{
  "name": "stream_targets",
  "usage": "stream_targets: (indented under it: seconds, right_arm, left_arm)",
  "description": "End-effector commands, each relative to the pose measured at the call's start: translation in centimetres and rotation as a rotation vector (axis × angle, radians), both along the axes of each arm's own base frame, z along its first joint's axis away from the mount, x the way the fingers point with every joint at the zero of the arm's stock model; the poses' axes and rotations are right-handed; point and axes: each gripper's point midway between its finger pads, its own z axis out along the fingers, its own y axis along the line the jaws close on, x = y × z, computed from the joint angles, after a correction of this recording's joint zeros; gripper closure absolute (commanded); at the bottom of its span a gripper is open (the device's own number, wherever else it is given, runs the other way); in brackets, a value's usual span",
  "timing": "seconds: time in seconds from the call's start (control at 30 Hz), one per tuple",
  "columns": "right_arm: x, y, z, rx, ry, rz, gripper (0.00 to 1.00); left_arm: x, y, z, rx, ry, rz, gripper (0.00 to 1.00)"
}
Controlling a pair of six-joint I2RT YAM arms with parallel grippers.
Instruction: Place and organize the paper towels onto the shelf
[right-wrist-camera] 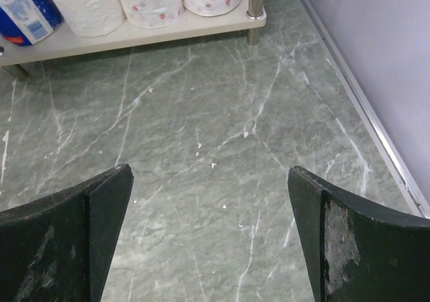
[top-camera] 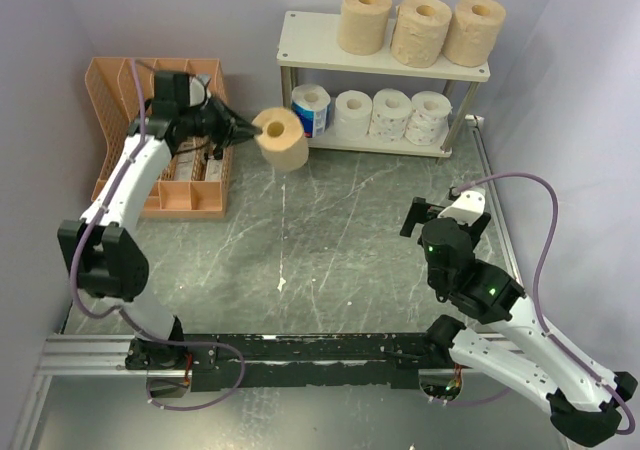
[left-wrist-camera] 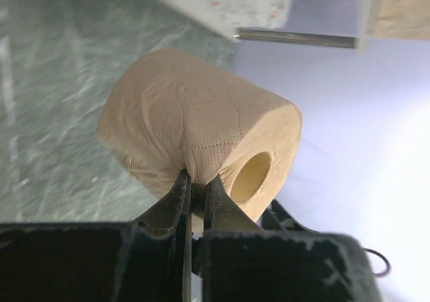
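Observation:
My left gripper [top-camera: 248, 128] is shut on a tan-brown paper towel roll [top-camera: 281, 138], pinching its wall and holding it in the air left of the shelf [top-camera: 320, 45]. The same roll [left-wrist-camera: 201, 134] fills the left wrist view, hollow core facing right. Three tan rolls [top-camera: 420, 28] stand on the shelf's top board. A blue-wrapped roll [top-camera: 311, 108] and three white rolls [top-camera: 390, 115] stand on the lower board; they also show in the right wrist view [right-wrist-camera: 144, 0]. My right gripper [top-camera: 430, 210] is open and empty above the table, right of centre.
An orange mesh file organizer [top-camera: 165, 140] stands at the left, under my left arm. Purple-grey walls close in on the left, back and right. A metal rail [right-wrist-camera: 366, 127] runs along the table's right edge.

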Motion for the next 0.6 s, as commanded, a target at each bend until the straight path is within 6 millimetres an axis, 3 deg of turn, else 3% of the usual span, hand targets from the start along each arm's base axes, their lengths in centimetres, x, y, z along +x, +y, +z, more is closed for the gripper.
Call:
stream_targets:
  seconds: [0.0, 0.03, 0.2, 0.47, 0.57]
  right_arm:
    - [0.2, -0.1, -0.1, -0.002, -0.008, -0.016, 0.0]
    - [0.3, 0.1, -0.2, -0.006, -0.002, -0.014, 0.0]
    - [0.5, 1.1, -0.6, 0.002, 0.018, 0.03, 0.0]
    - [0.5, 1.6, -0.4, 0.02, 0.003, 0.069, 0.0]
    - [0.6, 1.8, -0.6, 0.011, 0.012, 0.073, 0.0]
  left_arm:
    - [0.5, -3.0, 9.8, -0.067, -0.109, -0.092, 0.93]
    - [1.2, -2.9, 11.8, -0.061, -0.142, -0.077, 0.93]
    - [3.4, -2.1, 15.3, -0.052, -0.247, 0.017, 0.93]
    - [7.3, -0.7, 20.0, -0.056, -0.44, 0.173, 0.93]
    - [8.9, -0.9, 20.5, -0.101, -0.47, 0.201, 0.93]
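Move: The left hand already holds the last brown roll. The empty left end of the upper shelf lies about 16 cm ahead of it, 11 cm to its right and some 4 cm higher. The nearest brown roll on that shelf is roughly 17 cm ahead, 20 cm right and 10 cm up; the blue-wrapped roll on the lower shelf is about 15 cm ahead, 10 cm right and 18 cm below. From the right hand, the empty spot is some 31 cm ahead, 27 cm left and 6 cm up. Still pinching the brown roll at the rim of its end, the left fingers carry it steeply up, about 17 cm and fast at first, beside the shelf's left end until it is above the upper board. The hand also works some 6 cm forward, early and again late, while the fingers tip upward by about 20 degrees. ##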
